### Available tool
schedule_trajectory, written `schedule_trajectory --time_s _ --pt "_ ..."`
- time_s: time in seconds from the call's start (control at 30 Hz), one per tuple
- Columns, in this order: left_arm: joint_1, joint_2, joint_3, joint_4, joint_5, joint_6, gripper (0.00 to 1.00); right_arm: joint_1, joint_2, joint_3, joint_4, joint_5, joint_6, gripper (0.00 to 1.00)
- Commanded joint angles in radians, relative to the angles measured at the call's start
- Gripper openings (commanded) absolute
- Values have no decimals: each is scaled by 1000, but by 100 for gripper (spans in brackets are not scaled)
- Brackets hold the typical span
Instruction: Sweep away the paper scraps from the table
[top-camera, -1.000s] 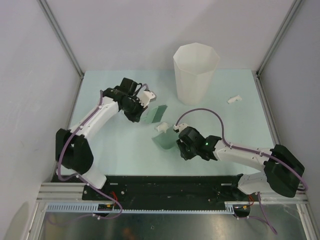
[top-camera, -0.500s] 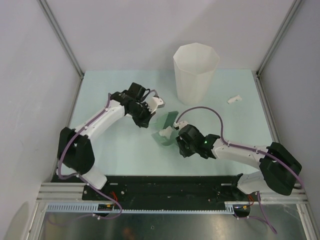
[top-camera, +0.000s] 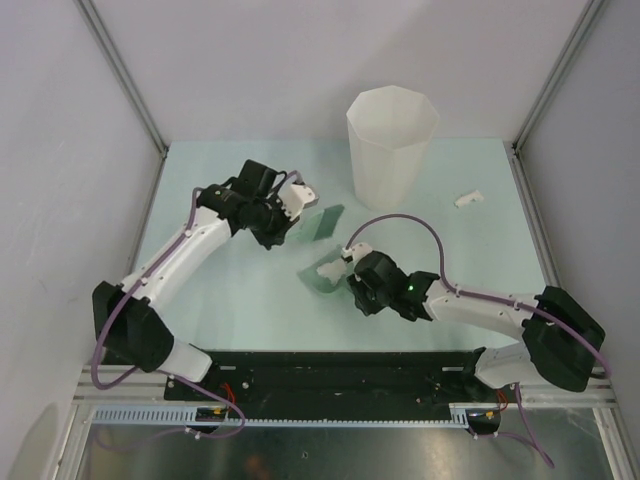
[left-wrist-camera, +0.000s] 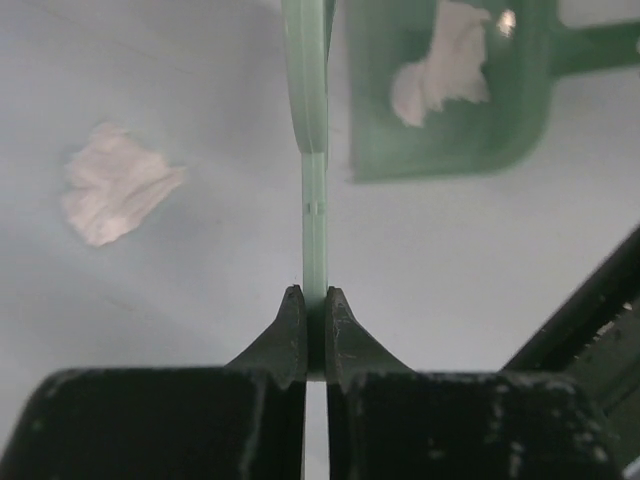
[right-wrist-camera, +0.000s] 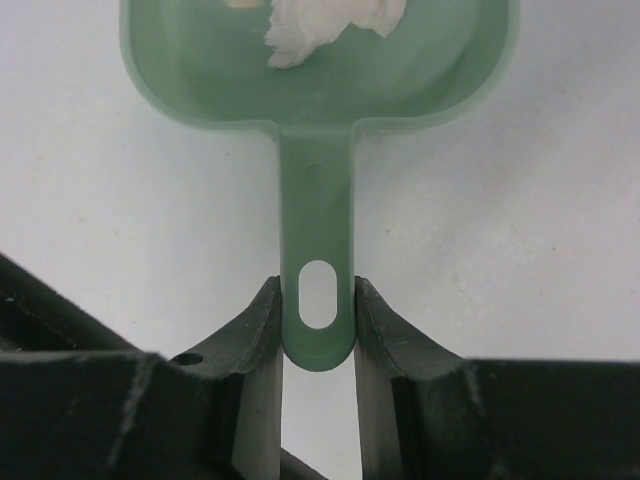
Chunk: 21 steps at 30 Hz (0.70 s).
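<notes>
My left gripper (top-camera: 296, 207) (left-wrist-camera: 315, 296) is shut on a thin flat green scraper (top-camera: 325, 222) (left-wrist-camera: 306, 90), held edge-on above the table (top-camera: 230, 290). A little below and to its right, my right gripper (top-camera: 357, 283) (right-wrist-camera: 318, 287) is shut on the handle of a green dustpan (top-camera: 318, 284) (right-wrist-camera: 180, 60). One white paper scrap (top-camera: 326, 269) (right-wrist-camera: 330, 20) (left-wrist-camera: 440, 70) lies inside the pan. Another scrap (left-wrist-camera: 115, 185) lies on the table left of the scraper. A further scrap (top-camera: 468, 198) rests near the right wall.
A tall white faceted bin (top-camera: 392, 145) stands at the back, just right of the scraper. Grey walls and metal rails close the table on three sides. The arm bases and a black rail (top-camera: 340, 372) run along the near edge.
The left arm swung the scraper toward the dustpan, then drew back up and left. The scrap by the pan's mouth now lies inside it. The pan shifted slightly left.
</notes>
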<state>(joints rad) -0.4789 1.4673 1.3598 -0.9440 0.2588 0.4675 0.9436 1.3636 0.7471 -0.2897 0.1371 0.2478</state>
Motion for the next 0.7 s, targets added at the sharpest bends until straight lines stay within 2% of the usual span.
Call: schedule_trajectory --time_s 0.0,0.1,0.23,0.4,0.57,0.67 --pt "14 -71 76 50 -214 -41 0 30 -78 -6 107 -4 -64 0" --pt "51 -90 91 59 -256 -40 0 32 -110 -9 118 -28 -73 0" --pt "140 -90 98 68 -297 -29 0 29 -239 18 80 -59 -79 0" --pt "233 -96 76 73 -268 -21 0 -17 -314 194 -133 -27 -90 0" --pt "270 -102 68 80 -268 -20 0 -100 -265 417 -343 44 -134 0" --pt "272 -111 56 80 -236 -17 0 -187 -233 553 -394 59 -169 0"
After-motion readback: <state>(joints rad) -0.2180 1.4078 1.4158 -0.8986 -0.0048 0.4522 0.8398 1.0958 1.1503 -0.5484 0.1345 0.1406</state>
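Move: The bin stands about 25 cm ahead of the right hand and 8 cm to its right, its middle some 8 cm higher. That hand holds the dustpan, whose swept-up paper scrap lies about 4 cm ahead and 5 cm left. From the left hand, which holds the brush, the next loose scrap is about 7 cm ahead, 7 cm left and 16 cm below; the dustpan scrap is about 10 cm right of it and 4 cm back. Upward goes the right hand, slowly then fast, carrying the dustpan clear of the table by about 20 cm, edging forward towards the bin only late while its left side rises and its front tips up. The left hand, keeping the brush, swings left some 12 cm, forward and slightly up, passing above the loose scrap and turning counter-clockwise about 25 degrees. ##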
